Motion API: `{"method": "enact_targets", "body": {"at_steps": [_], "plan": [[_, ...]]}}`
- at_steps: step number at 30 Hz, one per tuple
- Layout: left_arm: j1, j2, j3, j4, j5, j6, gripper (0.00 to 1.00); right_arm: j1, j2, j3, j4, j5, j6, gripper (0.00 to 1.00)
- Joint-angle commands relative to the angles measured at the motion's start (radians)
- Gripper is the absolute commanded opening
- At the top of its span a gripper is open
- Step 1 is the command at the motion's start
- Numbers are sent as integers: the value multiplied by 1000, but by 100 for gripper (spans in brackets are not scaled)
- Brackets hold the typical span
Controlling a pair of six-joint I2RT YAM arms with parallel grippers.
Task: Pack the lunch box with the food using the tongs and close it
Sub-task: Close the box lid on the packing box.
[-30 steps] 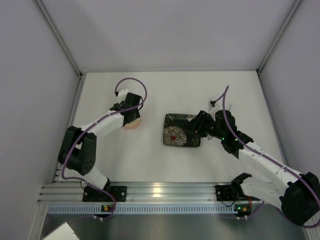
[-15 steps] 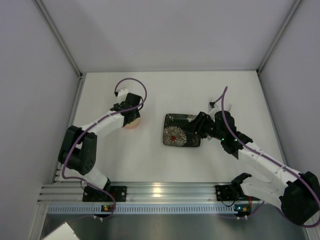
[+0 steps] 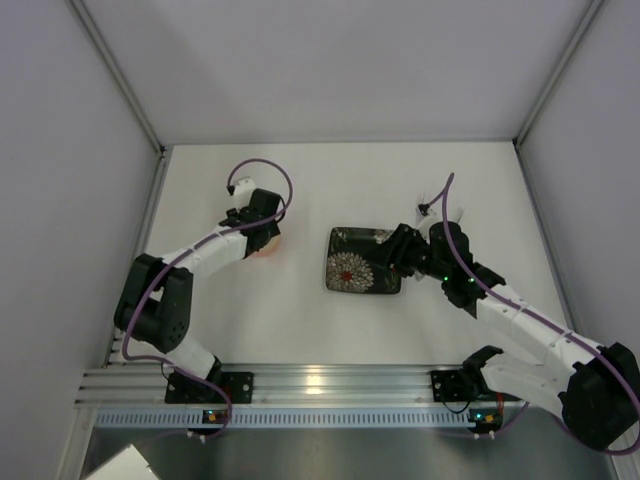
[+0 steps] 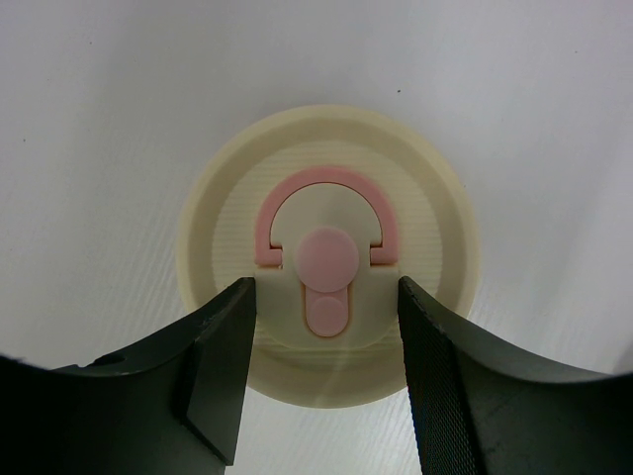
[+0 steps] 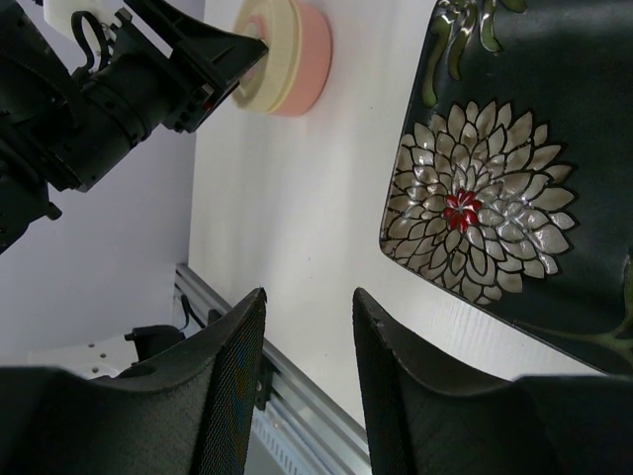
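The lunch box (image 5: 315, 54), a pink round tub, stands on the white table left of the plate with its cream lid (image 4: 326, 168) on top. In the top view only a sliver of the lunch box (image 3: 270, 250) shows under the left arm. My left gripper (image 4: 324, 287) is over it, fingers pressed against both sides of the lid's raised centre block with the pink latch. My right gripper (image 5: 309, 297) hovers open near the plate's right edge, nothing between its fingers. The food and the tongs are out of view.
A black square plate (image 3: 362, 262) with a silver flower pattern lies at the table's middle; nothing shows on the plate (image 5: 564, 89). An aluminium rail (image 3: 320, 385) runs along the near edge, and white walls enclose the other three sides.
The left wrist has stayed almost still over the lunch box. The right arm has barely moved.
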Motion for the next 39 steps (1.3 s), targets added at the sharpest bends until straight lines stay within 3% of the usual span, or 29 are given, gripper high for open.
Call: {"method": "enact_targets", "body": {"at_steps": [1, 31, 39], "plan": [[4, 39, -83, -206, 86, 21, 57, -12, 2, -2, 33, -9, -20, 40], [6, -119, 12, -254, 122, 53, 84, -10, -3, 18, 6, -1, -42, 41], [4, -162, 77, -288, 138, 71, 87, -10, 0, 37, -25, 1, -51, 43]]}}
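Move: The closed lunch-box lid is already between the left fingertips, which sit against its raised round centre. The lid's middle is about 1 cm ahead of the hand point and 1 cm below it, level sideways. The black tray's middle is some 25 cm to this hand's right, roughly 3 cm back and 7 cm lower. From the right hand, the lid lies about 14 cm ahead, 30 cm to the left and 10 cm below. Its hold on the lid's raised centre ends as the left hand spreads its fingers wide while drawing back about 4.5 cm towards its base. It pauses partway, then goes on back, rising about 1 cm at the end; the fingers tip some 10 degrees more downward. ##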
